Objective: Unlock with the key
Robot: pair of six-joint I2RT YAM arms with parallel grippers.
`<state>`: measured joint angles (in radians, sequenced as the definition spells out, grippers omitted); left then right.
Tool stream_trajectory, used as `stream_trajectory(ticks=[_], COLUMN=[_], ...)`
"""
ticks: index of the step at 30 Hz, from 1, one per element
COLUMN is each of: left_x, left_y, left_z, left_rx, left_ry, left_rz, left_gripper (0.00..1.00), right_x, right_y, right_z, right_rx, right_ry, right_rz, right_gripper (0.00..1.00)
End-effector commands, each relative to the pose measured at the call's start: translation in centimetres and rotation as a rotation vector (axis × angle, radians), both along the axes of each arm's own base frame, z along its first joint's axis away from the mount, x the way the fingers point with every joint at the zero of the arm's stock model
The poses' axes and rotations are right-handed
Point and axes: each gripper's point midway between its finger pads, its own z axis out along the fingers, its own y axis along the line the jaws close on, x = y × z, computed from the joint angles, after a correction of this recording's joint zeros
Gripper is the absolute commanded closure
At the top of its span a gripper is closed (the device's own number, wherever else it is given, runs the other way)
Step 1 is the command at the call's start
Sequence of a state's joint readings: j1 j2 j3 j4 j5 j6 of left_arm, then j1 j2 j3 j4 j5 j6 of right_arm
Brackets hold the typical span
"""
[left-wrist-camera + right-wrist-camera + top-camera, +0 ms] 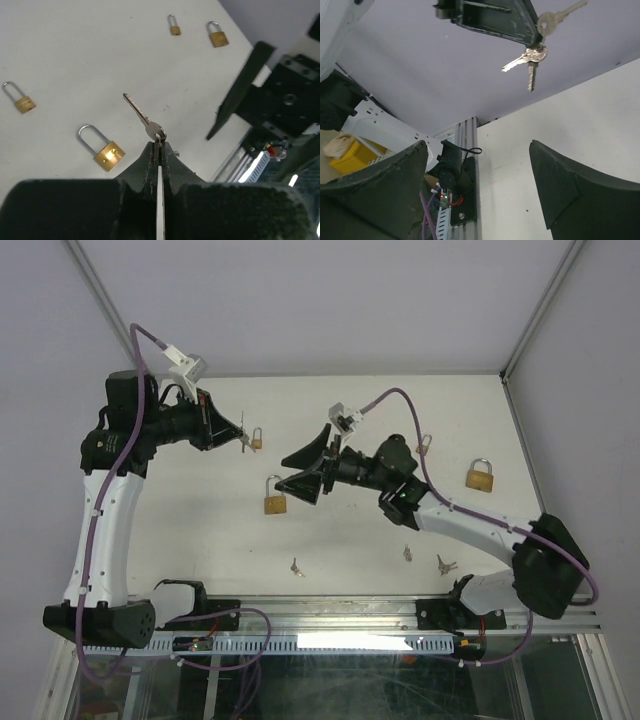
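My left gripper is shut on the head of a silver key, whose blade points away from me above the table. In the right wrist view that key sticks out of the left gripper, and two more keys dangle from its ring. A brass padlock lies flat on the table below. My right gripper is open and holds nothing. It hovers just right of the left gripper, facing it.
A small padlock lies near the key's tip. Two more padlocks lie to the right, one small and one larger. Loose keys rest near the front rail.
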<state>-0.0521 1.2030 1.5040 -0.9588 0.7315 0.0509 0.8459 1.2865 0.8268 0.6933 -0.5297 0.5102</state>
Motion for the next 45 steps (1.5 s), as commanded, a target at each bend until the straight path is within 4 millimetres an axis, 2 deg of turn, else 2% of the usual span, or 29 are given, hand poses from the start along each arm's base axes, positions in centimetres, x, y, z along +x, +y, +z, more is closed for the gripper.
stream_trajectory(ticks=[1,3,6,8,10,12,13,16,18,21,24,28,32,33,34,35,36,39,45], left_x=[-2.8,-3.7,-4.9,-5.4,-6.0,-6.2,-6.2,-6.1,-6.3,-6.5,-6.5,-7.0,-8.0,-8.3,-8.4,-8.7,-8.9,-8.9,-8.4], left_y=[-2.7,-3.0,-3.4,-3.5,-3.7,-3.8,-3.8,-3.8,-3.9,-4.1,-4.1,-4.3,-4.3,-4.4,-4.4,-4.4,-4.5,-4.3,-2.8], left_z=[4.3,4.8,5.0,5.0,5.0,5.0,5.0,4.9,4.8,4.7,4.6,4.1,2.6,2.3,2.2,2.0,1.9,1.7,3.0], left_rx=[-0.169,-0.184,-0.189,-0.187,-0.190,-0.185,-0.180,-0.173,-0.178,-0.179,-0.178,-0.181,-0.185,-0.189,-0.194,-0.197,-0.200,-0.178,0.000], left_ry=[-0.086,-0.114,-0.141,-0.153,-0.163,-0.178,-0.184,-0.193,-0.190,-0.191,-0.191,-0.180,-0.165,-0.162,-0.166,-0.171,-0.176,-0.211,-0.444], left_rz=[-0.127,-0.149,-0.189,-0.206,-0.228,-0.237,-0.237,-0.241,-0.258,-0.273,-0.277,-0.289,-0.313,-0.316,-0.320,-0.327,-0.338,-0.341,-0.307], left_gripper=[1.00,1.00,1.00,1.00,1.00,1.00,1.00,1.00,1.00,1.00,1.00,1.00,1.00,0.91,0.78,0.69,0.58,0.03,0.01], right_x=[-0.3,-0.9,-1.4,-1.2,-0.9,-1.0,-1.3,-2.0,-2.0,-1.9,-1.9,-1.8,-1.7,-1.9,-2.1,-1.1,-0.8,-0.7,0.4], right_y=[2.9,3.9,4.1,4.1,4.5,4.9,5.0,5.1,5.1,5.1,5.1,4.8,4.2,4.0,3.8,3.7,3.4,2.3,-0.5], right_z=[4.0,4.3,5.0,5.2,5.2,5.1,5.1,5.1,5.1,5.2,5.1,4.9,4.0,3.6,3.4,3.1,3.0,2.2,-1.4], right_rx=[0.107,0.097,0.123,0.131,0.116,0.102,0.101,0.096,0.096,0.088,0.086,0.087,0.038,0.013,-0.007,-0.030,-0.050,-0.123,-0.367], right_ry=[-0.006,-0.034,-0.074,-0.094,-0.101,-0.105,-0.108,-0.110,-0.113,-0.113,-0.113,-0.105,-0.071,-0.044,-0.022,-0.133,-0.171,-0.195,-0.200], right_rz=[0.137,0.196,0.215,0.204,0.202,0.232,0.258,0.303,0.304,0.305,0.303,0.284,0.255,0.255,0.256,0.187,0.162,0.117,0.002], right_gripper=[0.16,0.16,0.18,0.26,0.41,0.50,0.51,0.44,0.54,0.80,1.00,1.00,1.00,1.00,1.00,1.00,1.00,1.00,1.00])
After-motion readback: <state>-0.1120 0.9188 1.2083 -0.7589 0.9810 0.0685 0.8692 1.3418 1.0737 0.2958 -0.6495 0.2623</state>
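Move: My left hand already holds the key bunch at its fingertips; my open right hand, which it goes to, lies about 7 cm back and 9 cm to its right, roughly level. The large padlock stands some 31 cm below my left hand, 1 cm back and 3 cm right, and the small padlock about 13 cm ahead and 2 cm left on the same table. From my right hand the keys are about 7 cm ahead, 8 cm left and 2 cm lower. I pass the keys across in the air: my left hand draws back about 5 cm, rising and edging right, while my right reaches some 5 cm left and shuts its fingers on the keys. Then my left sinks a few centimetres, easing farther back, and opens wide to let go; my right keeps its pinch and backs off to the right, fingertips tipping down. ##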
